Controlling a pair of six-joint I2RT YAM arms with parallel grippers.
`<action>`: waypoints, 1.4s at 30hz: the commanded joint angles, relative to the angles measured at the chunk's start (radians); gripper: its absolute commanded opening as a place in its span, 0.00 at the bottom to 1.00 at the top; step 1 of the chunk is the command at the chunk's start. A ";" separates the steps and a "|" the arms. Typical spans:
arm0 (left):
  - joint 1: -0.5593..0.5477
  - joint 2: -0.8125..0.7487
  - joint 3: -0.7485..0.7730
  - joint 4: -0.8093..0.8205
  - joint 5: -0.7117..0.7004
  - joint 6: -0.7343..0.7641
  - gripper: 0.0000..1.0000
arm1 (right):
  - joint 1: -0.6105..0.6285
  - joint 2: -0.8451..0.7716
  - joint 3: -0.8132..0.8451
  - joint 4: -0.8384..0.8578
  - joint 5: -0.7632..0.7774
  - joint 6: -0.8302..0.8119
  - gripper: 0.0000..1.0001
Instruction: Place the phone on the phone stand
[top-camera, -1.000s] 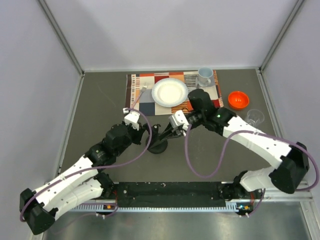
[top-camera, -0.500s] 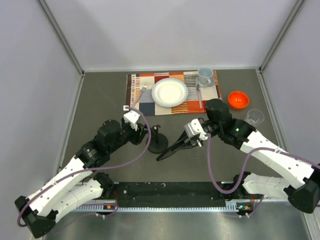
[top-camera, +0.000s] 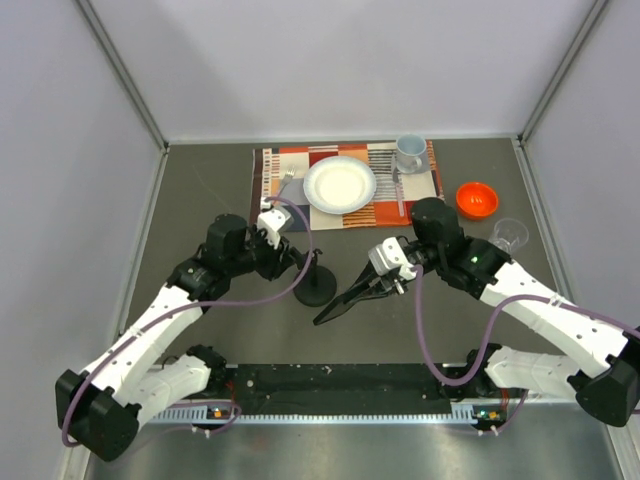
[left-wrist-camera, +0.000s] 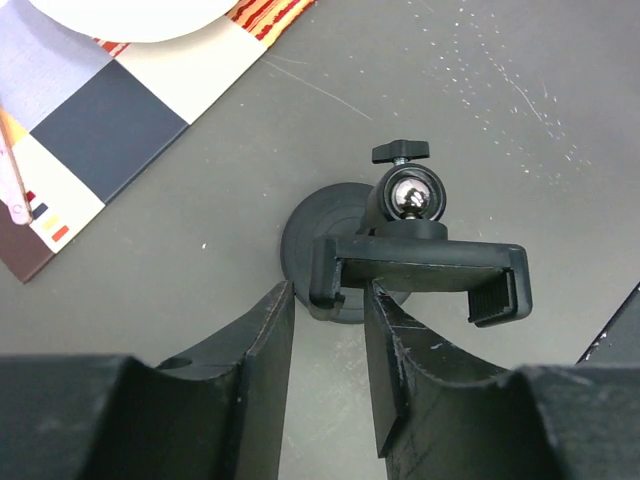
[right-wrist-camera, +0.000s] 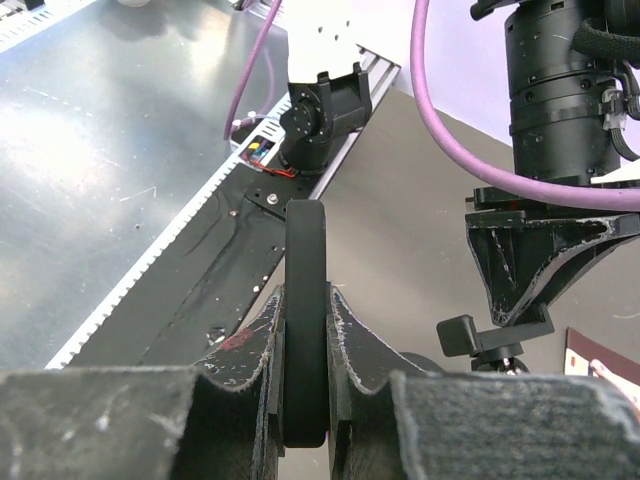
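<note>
The phone stand (top-camera: 318, 287) stands on the dark table in front of the placemat. In the left wrist view its disc base (left-wrist-camera: 305, 232), ball joint and wide cradle (left-wrist-camera: 420, 268) show. My left gripper (top-camera: 296, 264) is open, its tips (left-wrist-camera: 328, 300) on either side of the cradle's left end. My right gripper (top-camera: 373, 285) is shut on the phone (top-camera: 343, 303), which slants down toward the table to the front right of the stand. In the right wrist view the phone (right-wrist-camera: 305, 250) is edge-on between the fingers (right-wrist-camera: 352, 330), with the stand's cradle (right-wrist-camera: 490, 335) to the right.
A patterned placemat (top-camera: 290, 208) at the back holds a white plate (top-camera: 340, 184), a fork (top-camera: 283, 185), a knife (top-camera: 399, 192) and a mug (top-camera: 408, 152). An orange bowl (top-camera: 477, 199) and a clear glass (top-camera: 510, 234) sit at the right. The black base rail (top-camera: 340, 385) runs along the near edge.
My right gripper pulled the phone back from over the stand to its front right, then held about still. My left arm shifted and its gripper turned and opened at the stand's cradle.
</note>
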 joint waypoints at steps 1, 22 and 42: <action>0.004 -0.006 0.008 0.049 0.062 0.041 0.36 | -0.004 -0.025 0.016 0.081 -0.078 -0.009 0.00; -0.001 -0.111 -0.069 0.155 0.180 0.070 0.00 | 0.089 0.331 0.293 0.085 -0.116 -0.181 0.00; -0.002 -0.174 -0.085 0.173 0.174 0.053 0.00 | 0.078 0.534 0.504 -0.045 -0.032 -0.255 0.00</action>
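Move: Between the two grippers stands the phone stand. The left fingers straddle the near end of its clamp, whose middle lies about 2 cm back, 4 cm right and 1 cm below them. From the right hand, already holding the phone, the clamp is roughly 13 cm left, 6 cm ahead and 9 cm below. The plate lies some 28 cm ahead and 13 cm right of the left hand, near table level, and about 35 cm ahead and 4 cm left of the right. Closing on the near end of the clamp, the left fingers pinch it, then draw it back about 3 cm, the wrist turning clockwise nearly 10 degrees. After a short pause the right hand keeps its grip on the phone and carries it about 10 cm left and 5 cm forward to above the clamp, turning some 10 degrees counter-clockwise. ##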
